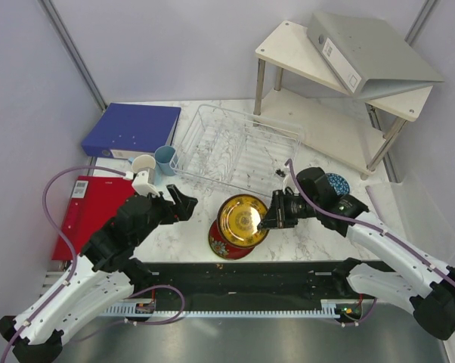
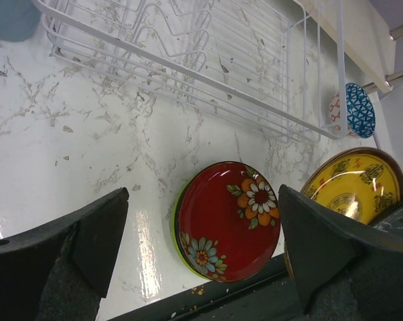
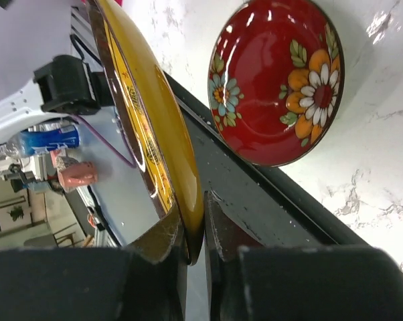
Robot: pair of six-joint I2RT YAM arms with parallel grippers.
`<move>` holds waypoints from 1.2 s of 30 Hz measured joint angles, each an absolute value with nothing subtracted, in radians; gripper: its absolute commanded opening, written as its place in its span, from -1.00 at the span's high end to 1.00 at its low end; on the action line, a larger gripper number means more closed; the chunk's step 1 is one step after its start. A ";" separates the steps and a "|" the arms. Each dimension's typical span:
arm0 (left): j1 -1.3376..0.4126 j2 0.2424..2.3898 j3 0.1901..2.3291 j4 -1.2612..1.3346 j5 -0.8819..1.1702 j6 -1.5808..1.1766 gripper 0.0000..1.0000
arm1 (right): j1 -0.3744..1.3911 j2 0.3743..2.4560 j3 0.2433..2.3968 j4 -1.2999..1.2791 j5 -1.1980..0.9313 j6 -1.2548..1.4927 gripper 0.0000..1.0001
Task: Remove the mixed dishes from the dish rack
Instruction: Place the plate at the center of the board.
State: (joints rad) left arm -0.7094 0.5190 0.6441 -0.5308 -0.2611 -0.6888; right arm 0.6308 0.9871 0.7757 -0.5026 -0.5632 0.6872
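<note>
The clear dish rack [image 1: 235, 147] stands empty at the back; it also shows in the left wrist view [image 2: 188, 53]. My right gripper [image 1: 277, 215] [image 3: 196, 247] is shut on the rim of the yellow-brown patterned plate [image 1: 242, 219] [image 3: 148, 127] [image 2: 355, 184] and holds it tilted above the red flowered bowl [image 1: 226, 246] [image 2: 228, 221] [image 3: 282, 80]. The bowl rests on a lime-green plate [image 2: 177, 227] near the table's front edge. My left gripper [image 1: 184, 206] [image 2: 203, 200] is open and empty, left of the bowl. A blue patterned bowl [image 1: 338, 184] [image 2: 357, 110] sits right of the rack. A light blue cup [image 1: 165, 159] and a cream mug [image 1: 143, 168] stand left of it.
A blue binder [image 1: 133, 130] and a red folder [image 1: 91, 212] lie at the left. A white two-tier shelf [image 1: 326, 68] with a grey binder [image 1: 371, 53] stands at the back right. A black strip [image 1: 250, 276] runs along the table's front edge.
</note>
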 measured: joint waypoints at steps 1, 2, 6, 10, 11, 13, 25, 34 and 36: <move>-0.709 0.519 0.644 -0.531 -0.262 -0.689 -0.99 | 0.643 0.990 0.763 -0.499 -0.563 0.690 1.00; -0.709 0.519 0.644 -0.531 -0.262 -0.690 -0.99 | 0.653 0.995 0.750 -0.486 -0.561 0.694 1.00; -0.709 0.520 0.644 -0.531 -0.263 -0.691 -0.99 | 0.675 1.029 0.681 -0.408 -0.561 0.712 1.00; -0.709 0.530 0.645 -0.532 -0.266 -0.691 -0.99 | 0.677 1.106 0.599 -0.318 -0.564 0.733 1.00; -0.709 0.532 0.645 -0.533 -0.266 -0.691 -0.99 | 0.677 1.127 0.581 -0.297 -0.564 0.738 1.00; -0.709 0.533 0.645 -0.535 -0.266 -0.691 -0.99 | 0.677 1.159 0.556 -0.267 -0.564 0.744 1.00; -0.709 0.536 0.645 -0.538 -0.266 -0.692 -0.99 | 0.695 1.271 0.543 -0.109 -0.571 0.762 1.00; -0.709 0.537 0.644 -0.538 -0.266 -0.699 -0.99 | 0.720 1.346 0.564 -0.033 -0.562 0.756 0.96; -0.709 0.537 0.644 -0.538 -0.266 -0.700 -0.99 | 0.727 1.362 0.573 -0.022 -0.561 0.755 0.92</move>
State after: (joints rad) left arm -0.7094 0.5365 0.6441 -0.5377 -0.2661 -0.6998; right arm 0.7265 1.3617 0.5732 -0.0223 -0.5613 0.7547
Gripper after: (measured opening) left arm 0.993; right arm 0.174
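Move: Carrying the yellow plate by its right rim, the right hand has the middle of the stack topped by the red plate about 10 cm to its left, roughly level fore-and-aft and some 13 cm below. The dish rack's middle is about 28 cm ahead and 8 cm left of this hand, the blue patterned bowl some 17 cm ahead and 26 cm right. From the idle left hand, the stack lies about 14 cm right, 5 cm back and 16 cm below. Sinking fast, about 10 cm in the first half second with a slight drift back, the right hand brings the yellow plate down over the red one. It then slows and slides some 3 cm left and a little forward, easing down one more centimetre to centre the plate on the stack. The fingers keep their pinch on the rim, and the wrist turns only about ten degrees. ##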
